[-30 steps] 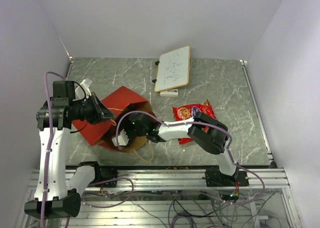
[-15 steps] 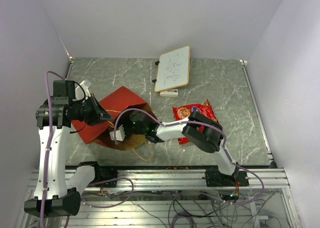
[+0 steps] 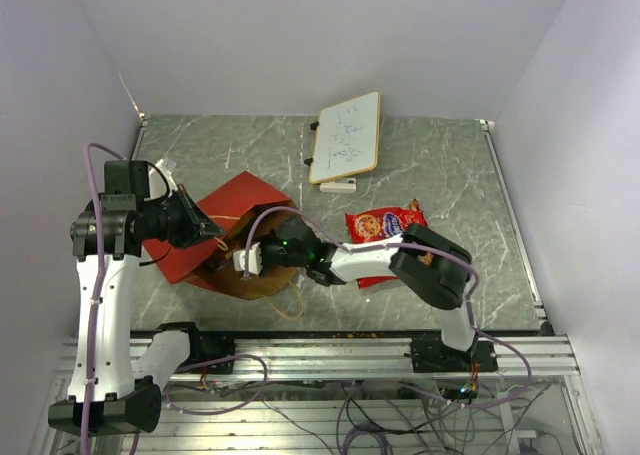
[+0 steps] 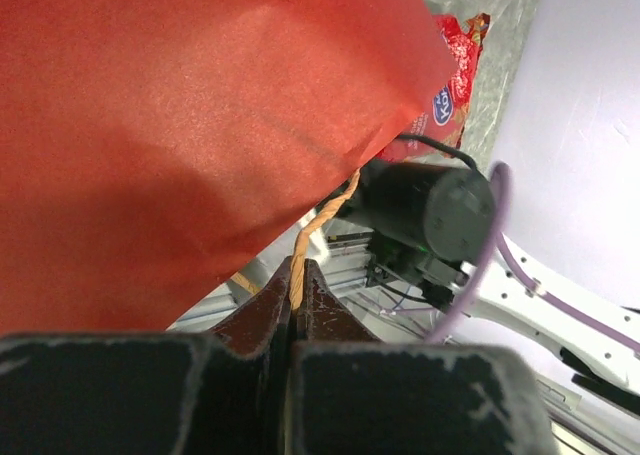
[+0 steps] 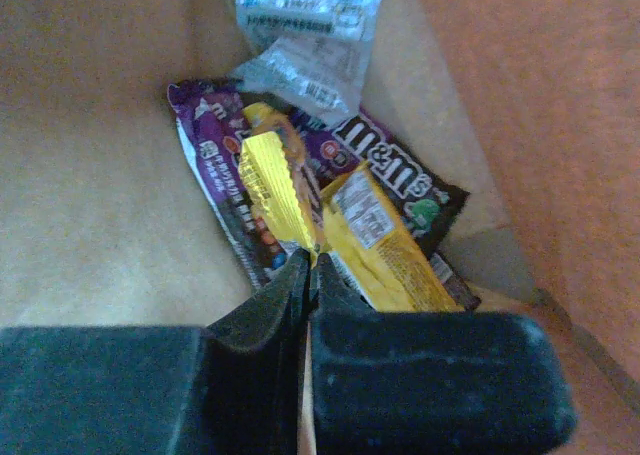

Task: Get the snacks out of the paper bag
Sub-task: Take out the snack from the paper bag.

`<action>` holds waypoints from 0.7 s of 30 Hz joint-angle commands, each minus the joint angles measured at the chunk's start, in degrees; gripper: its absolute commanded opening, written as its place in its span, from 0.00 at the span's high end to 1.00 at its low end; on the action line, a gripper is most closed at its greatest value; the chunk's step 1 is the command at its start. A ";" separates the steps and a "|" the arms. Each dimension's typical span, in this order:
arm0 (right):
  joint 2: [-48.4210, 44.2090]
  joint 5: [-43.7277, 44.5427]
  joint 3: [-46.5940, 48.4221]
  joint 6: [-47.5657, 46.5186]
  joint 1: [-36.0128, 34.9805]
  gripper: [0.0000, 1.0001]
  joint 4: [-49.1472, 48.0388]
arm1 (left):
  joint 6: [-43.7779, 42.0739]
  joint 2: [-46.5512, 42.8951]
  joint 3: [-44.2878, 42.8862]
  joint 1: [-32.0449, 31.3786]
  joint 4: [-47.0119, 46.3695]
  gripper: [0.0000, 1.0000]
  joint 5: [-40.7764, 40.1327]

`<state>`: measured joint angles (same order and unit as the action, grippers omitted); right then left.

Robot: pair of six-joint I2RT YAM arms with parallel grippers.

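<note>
The paper bag [image 3: 235, 207] lies on its side at the left, red outside, brown inside [image 5: 90, 175]. My left gripper [image 4: 298, 265] is shut on its twisted paper handle [image 4: 325, 215], beside the bag's red wall [image 4: 180, 115]. My right gripper [image 5: 308, 260] reaches into the bag's mouth [image 3: 247, 260] and is shut on the end of a yellow candy bar [image 5: 272, 180]. Around it lie a purple bar [image 5: 205, 145], a second yellow bar [image 5: 385, 240], a brown bar [image 5: 400, 180] and a silver packet [image 5: 305, 35]. The red cookie packet [image 3: 385, 223] lies on the table outside the bag.
A small whiteboard [image 3: 346, 137] with a white eraser [image 3: 338, 185] below it lies at the back centre. The bag's other loop handle [image 3: 292, 300] trails toward the table's near edge. The metal rail [image 3: 330, 350] with both arm bases runs along the front.
My right gripper has shut on the yellow candy bar inside the bag, and its wrist has shifted slightly up and right. The left gripper still holds the handle.
</note>
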<state>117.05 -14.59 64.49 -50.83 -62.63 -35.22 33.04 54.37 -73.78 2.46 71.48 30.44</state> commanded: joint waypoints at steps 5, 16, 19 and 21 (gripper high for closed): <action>-12.69 2.05 -5.49 16.75 -0.19 1.00 -1.33 | 1.59 1.14 0.79 -0.24 -5.51 0.93 -0.69; -28.96 3.19 -11.28 31.08 -0.22 1.00 11.89 | 3.81 2.69 2.25 -0.24 -9.48 0.93 0.20; -34.51 2.87 -11.13 32.00 -0.24 1.00 19.15 | 4.60 2.78 2.77 -0.19 -10.46 0.93 -1.42; -38.56 3.15 -11.09 31.69 -0.25 1.00 23.27 | 5.79 2.58 3.79 -0.19 -11.71 0.93 -1.87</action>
<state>85.71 -11.79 53.01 -21.71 -62.81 -20.53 36.99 57.32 -71.13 2.46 63.42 30.02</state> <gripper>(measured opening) 0.007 0.072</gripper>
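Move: The right fingers, down inside the paper bag, already pinch a yellow snack. The bag mouth, where it must come out, is about 7 cm right, 4 cm back and 8 cm above. The purple M&M's packs lie some 5 cm left and 4 cm lower; the red snack bag is on the table, roughly 36 cm right and 3 cm ahead. From the left hand, the mouth is about 6 cm right, 1 cm ahead and 11 cm below. Keep the right gripper shut on the yellow snack and draw it up out of the bag's depths towards the mouth: lift about 11 cm, steeply at first, then increasingly right (8 cm overall) and back, rolling the hand some 25 degrees so its upper side tips forward. Meanwhile keep the left fingers closed on the bag's rope handle and ease that hand about 3 cm forward. ##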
